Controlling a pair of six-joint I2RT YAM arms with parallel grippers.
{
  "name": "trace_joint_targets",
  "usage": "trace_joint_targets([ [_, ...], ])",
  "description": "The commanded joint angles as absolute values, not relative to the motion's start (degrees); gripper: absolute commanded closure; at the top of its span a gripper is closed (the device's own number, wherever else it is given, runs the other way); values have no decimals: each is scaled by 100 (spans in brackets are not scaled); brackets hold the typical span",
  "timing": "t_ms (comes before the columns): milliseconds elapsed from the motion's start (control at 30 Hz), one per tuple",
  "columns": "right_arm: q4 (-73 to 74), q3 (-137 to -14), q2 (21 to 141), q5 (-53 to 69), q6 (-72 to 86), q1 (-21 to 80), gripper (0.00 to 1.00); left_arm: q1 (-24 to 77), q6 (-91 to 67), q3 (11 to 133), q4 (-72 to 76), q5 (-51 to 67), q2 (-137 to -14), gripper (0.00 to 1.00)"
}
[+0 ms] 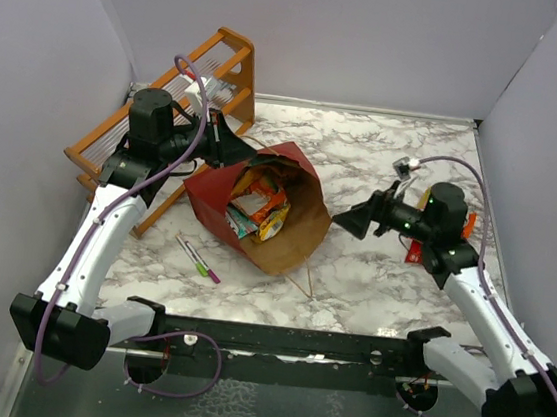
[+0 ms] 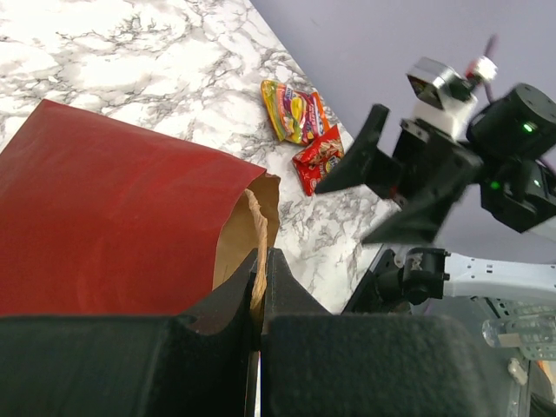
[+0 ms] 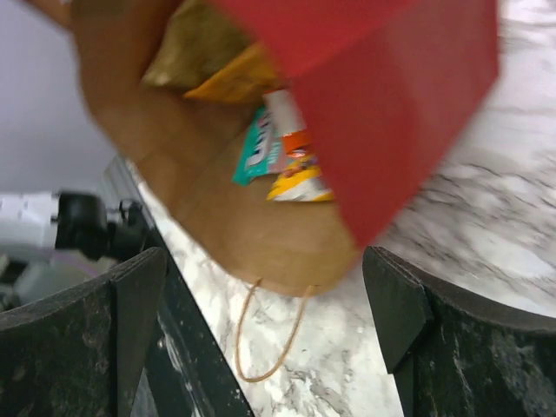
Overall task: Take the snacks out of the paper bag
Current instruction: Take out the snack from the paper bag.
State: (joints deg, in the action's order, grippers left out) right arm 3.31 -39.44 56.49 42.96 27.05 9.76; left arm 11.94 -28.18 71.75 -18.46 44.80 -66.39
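Observation:
The paper bag (image 1: 222, 194), dark red outside and kraft brown inside, lies tilted at the table's middle with its mouth toward the right arm. Several snacks (image 1: 258, 211) fill it; teal (image 3: 259, 152), yellow (image 3: 300, 184) and orange (image 3: 230, 82) packets show inside. My left gripper (image 2: 262, 257) is shut on the bag's twisted tan handle (image 2: 257, 226) at the upper rim. My right gripper (image 3: 265, 291) stands open just in front of the bag's mouth, with nothing between its fingers. Two snacks, a multicoloured one (image 2: 295, 111) and a red one (image 2: 318, 159), lie on the marble beside the right arm.
An orange wooden rack (image 1: 185, 97) stands at the back left behind the left arm. Green and pink markers (image 1: 198, 258) lie in front of the bag. The bag's other loop handle (image 3: 252, 356) rests flat on the marble (image 1: 371, 279). Grey walls close three sides.

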Motion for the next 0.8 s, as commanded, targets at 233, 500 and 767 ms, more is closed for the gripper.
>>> trace_joint_targets([
  [233, 1244, -4622, 5841, -703, 2637, 4903, 14, 1160, -2894, 7172, -1692, 4499, -6627, 100],
  [500, 1236, -4993, 7290, -2890, 3680, 6242, 18, 1160, -2912, 7154, -1795, 4438, -6507, 100],
  [767, 1096, -5151, 7990, -3678, 4491, 6386, 33, 1156, -2939, 7007, -1764, 4412, -6434, 100],
])
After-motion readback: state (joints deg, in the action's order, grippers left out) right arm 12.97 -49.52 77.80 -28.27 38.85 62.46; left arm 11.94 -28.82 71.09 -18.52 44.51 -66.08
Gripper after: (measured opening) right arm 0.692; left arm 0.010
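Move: The yellow snack packet, just inside the mouth of the tipped paper bag, lies about 17 cm to the right hand's left, some 5 cm ahead and 16 cm below. The orange packet is about 3 cm to the left of it and 4 cm farther out; the teal packet some 7 cm left of it and 1 cm nearer the base. From the left hand, the yellow packet is roughly 4 cm right, 3 cm ahead and 31 cm down. The snacks in the open paper bag are what the right hand swings in for: about 12 cm left, drawing back some 6 cm and rising slightly, then sinking roughly 11 cm to the mouth and easing forward at the end. Its wrist tips the sideways-pointing fingers some 30 degrees downward as they narrow partway, nothing between them; the left hand stays, still pinching the bag's upper handle. ##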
